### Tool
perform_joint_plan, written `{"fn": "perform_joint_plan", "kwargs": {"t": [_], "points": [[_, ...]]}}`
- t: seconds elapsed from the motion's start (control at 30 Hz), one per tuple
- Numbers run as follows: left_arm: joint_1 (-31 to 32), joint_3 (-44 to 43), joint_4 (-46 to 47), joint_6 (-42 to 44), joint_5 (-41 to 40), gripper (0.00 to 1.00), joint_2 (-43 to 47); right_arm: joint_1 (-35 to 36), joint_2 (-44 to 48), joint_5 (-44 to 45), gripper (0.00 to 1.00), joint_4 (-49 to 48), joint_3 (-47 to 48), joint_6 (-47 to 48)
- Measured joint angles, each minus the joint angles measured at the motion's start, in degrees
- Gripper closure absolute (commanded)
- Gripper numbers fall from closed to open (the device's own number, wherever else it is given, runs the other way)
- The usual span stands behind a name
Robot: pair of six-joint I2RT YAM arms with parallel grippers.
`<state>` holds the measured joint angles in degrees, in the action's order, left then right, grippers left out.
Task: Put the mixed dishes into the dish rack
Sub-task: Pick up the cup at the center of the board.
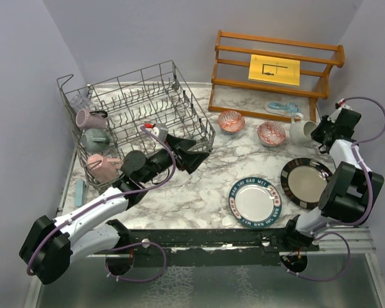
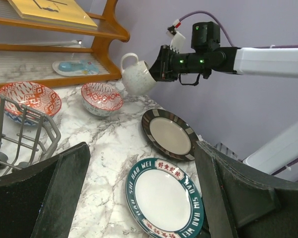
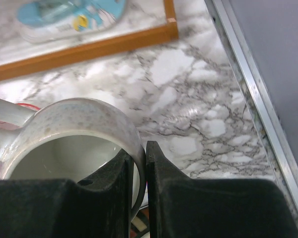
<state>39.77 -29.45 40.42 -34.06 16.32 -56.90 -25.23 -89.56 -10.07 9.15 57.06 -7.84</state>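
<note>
At the far right, my right gripper is shut on the rim of the white mug, one finger inside and one outside. The mug is tilted. My left gripper hangs open and empty by the dish rack's near right corner. Mauve, grey and pink mugs and a clear glass sit along the rack's left side. Two red-patterned bowls, a lettered plate and a dark-rimmed plate lie on the marble.
A wooden slatted shelf with a yellow card stands at the back right, a flat light-blue item on its lowest level. A metal rail runs along the table's right edge, close to the mug.
</note>
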Motion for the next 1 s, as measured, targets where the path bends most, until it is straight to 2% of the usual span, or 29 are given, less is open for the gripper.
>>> {"fn": "perform_joint_plan", "kwargs": {"t": [0.23, 0.53, 0.8, 1.0], "points": [[0.0, -0.2, 2.1, -2.5, 0.1, 0.12, -1.6, -0.4, 8.0, -9.0, 0.99, -4.5, -3.7, 3.1], [0.0, -5.5, 6.6, -8.8, 1.6, 0.13, -9.2, -0.7, 16.8, -27.1, 0.99, -7.9, -8.5, 4.2], [0.0, -8.8, 11.8, -17.1, 2.6, 0.14, -15.7, -0.7, 21.8, -39.4, 0.99, -14.4, -11.0, 0.2], [0.0, -9.6, 13.3, -23.6, 2.6, 0.14, -17.7, -0.7, 25.1, -48.8, 0.99, -23.6, -15.7, -5.2]]}}
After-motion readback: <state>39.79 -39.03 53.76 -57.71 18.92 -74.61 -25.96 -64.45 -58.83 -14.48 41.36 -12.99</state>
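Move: The cup, already off the table and pinched by its rim in the right hand, lies about 42 cm right of the open left hand, some 16 cm ahead and 21 cm lower. From the right hand, that left gripper is roughly 46 cm left, 16 cm back and 19 cm higher. The near red bowl sits some 16 cm left and 4 cm ahead, 11 cm below; the dark-rimmed plate about 4 cm left, 13 cm back, 13 cm below. The cup keeps hanging from the right fingers' rim pinch as that hand lifts it and swings it left over the near red bowl, about 15 cm each way, easing back late on, its wrist turning counter-clockwise and fingers tipping up to near level. The empty left hand stays open and reaches some 5 cm right towards it, rising and edging forward as its wrist turns. ##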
